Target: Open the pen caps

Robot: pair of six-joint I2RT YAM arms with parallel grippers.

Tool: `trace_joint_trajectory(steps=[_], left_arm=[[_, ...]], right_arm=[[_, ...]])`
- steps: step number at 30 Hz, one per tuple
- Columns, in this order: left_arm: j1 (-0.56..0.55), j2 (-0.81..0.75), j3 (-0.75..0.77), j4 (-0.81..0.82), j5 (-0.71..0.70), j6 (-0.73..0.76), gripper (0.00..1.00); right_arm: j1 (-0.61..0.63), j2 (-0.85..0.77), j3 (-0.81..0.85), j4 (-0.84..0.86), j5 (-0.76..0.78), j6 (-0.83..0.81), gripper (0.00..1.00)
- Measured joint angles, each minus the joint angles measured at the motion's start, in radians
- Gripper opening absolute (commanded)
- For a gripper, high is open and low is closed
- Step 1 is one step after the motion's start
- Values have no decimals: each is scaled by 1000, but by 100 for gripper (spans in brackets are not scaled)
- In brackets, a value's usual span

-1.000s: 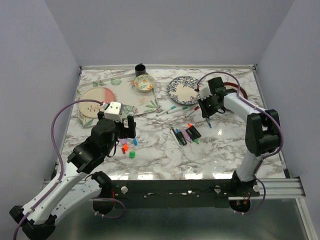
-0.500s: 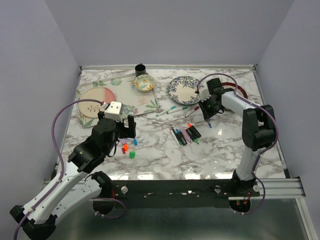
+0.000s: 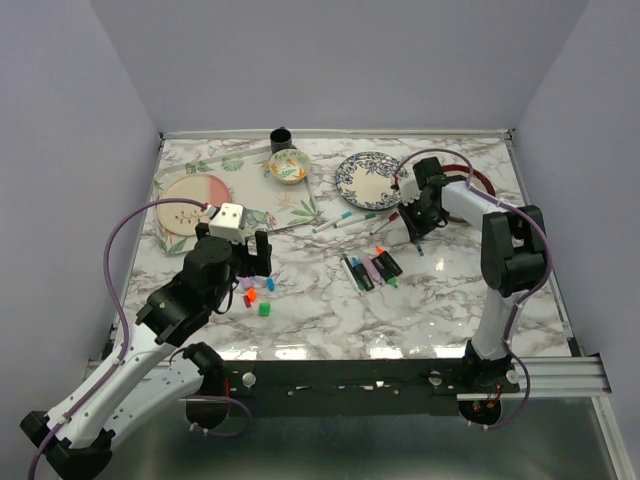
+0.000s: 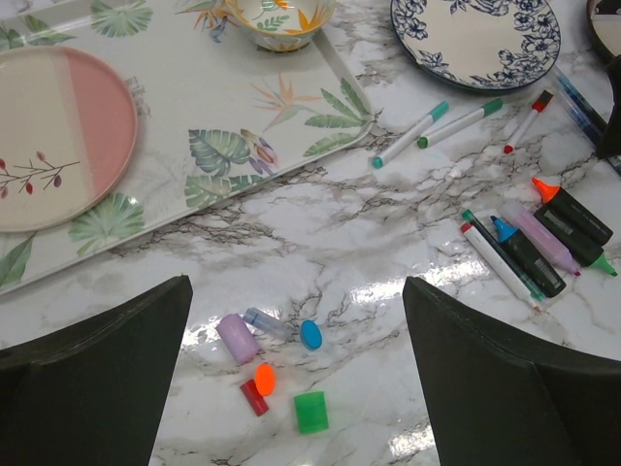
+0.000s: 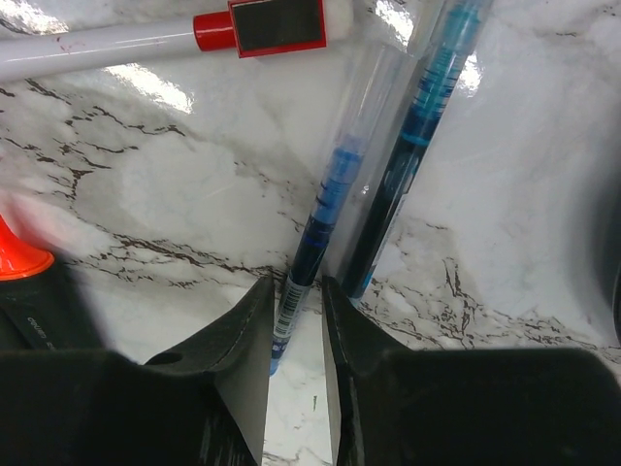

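Several loose pen caps (image 4: 310,412) in green, red, orange, blue and lilac lie on the marble, right under my left gripper (image 4: 296,291). It hangs above them, open wide and empty, as the top view shows for the left gripper (image 3: 250,262) over the caps (image 3: 264,309). My right gripper (image 5: 296,291) is down at the table with its jaws narrowly open either side of the end of a clear blue pen (image 5: 330,194). A sliver of table shows beside that pen. A second, darker blue pen (image 5: 412,146) lies next to it. Uncapped highlighters (image 3: 372,268) lie mid-table.
A leafy tray (image 3: 230,190) holds a pink plate (image 3: 195,198) and a small bowl (image 3: 288,166). A blue patterned plate (image 3: 367,178) and a black cup (image 3: 281,137) stand at the back. Thin teal-tipped pens (image 4: 412,134) and a red-ended white pen (image 5: 146,39) lie nearby.
The right arm's elbow has swung left and its gripper has moved down to the table at the blue pens. The left arm has stayed still.
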Motion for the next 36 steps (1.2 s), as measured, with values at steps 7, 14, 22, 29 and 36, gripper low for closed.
trace_joint_trajectory(steps=[7,14,22,29,36], left_arm=[[2,0,0,0,6,0,99],[6,0,0,0,9,0,99],[7,3,0,1,24,0,99],[14,11,-8,23,98,-16,99],[18,-6,-175,286,299,-261,99]], right_arm=[[-1,4,3,-28,25,0,26],[-1,4,3,-45,35,1,6],[-14,4,4,-66,35,2,1],[-54,-39,-28,-100,-45,8,1],[-71,-250,-84,-169,-370,-36,0]])
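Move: The clear-capped blue pen lies between the right hand's open fingertips, nearly at their level; its middle is about 4 cm ahead and 1 cm left. The other blue pen beside it has its middle some 6 cm ahead, straight on; the red marker is 5 cm ahead and 8 cm left, the orange-tipped highlighter 7 cm back and 8 cm left. From the left hand, the capped pen lies some 18 cm ahead, 38 cm right and 22 cm below. The right fingers pinch the capped blue pen nearer its base-side end, creeping back and right as they close, then lift it about 7 cm while drawing back and finally swinging left, the hand's left side rolling up some 20 degrees. The left hand, still open and empty, starts late and swings about 6 cm right towards the pen, rolling its right side up and turning clockwise. ##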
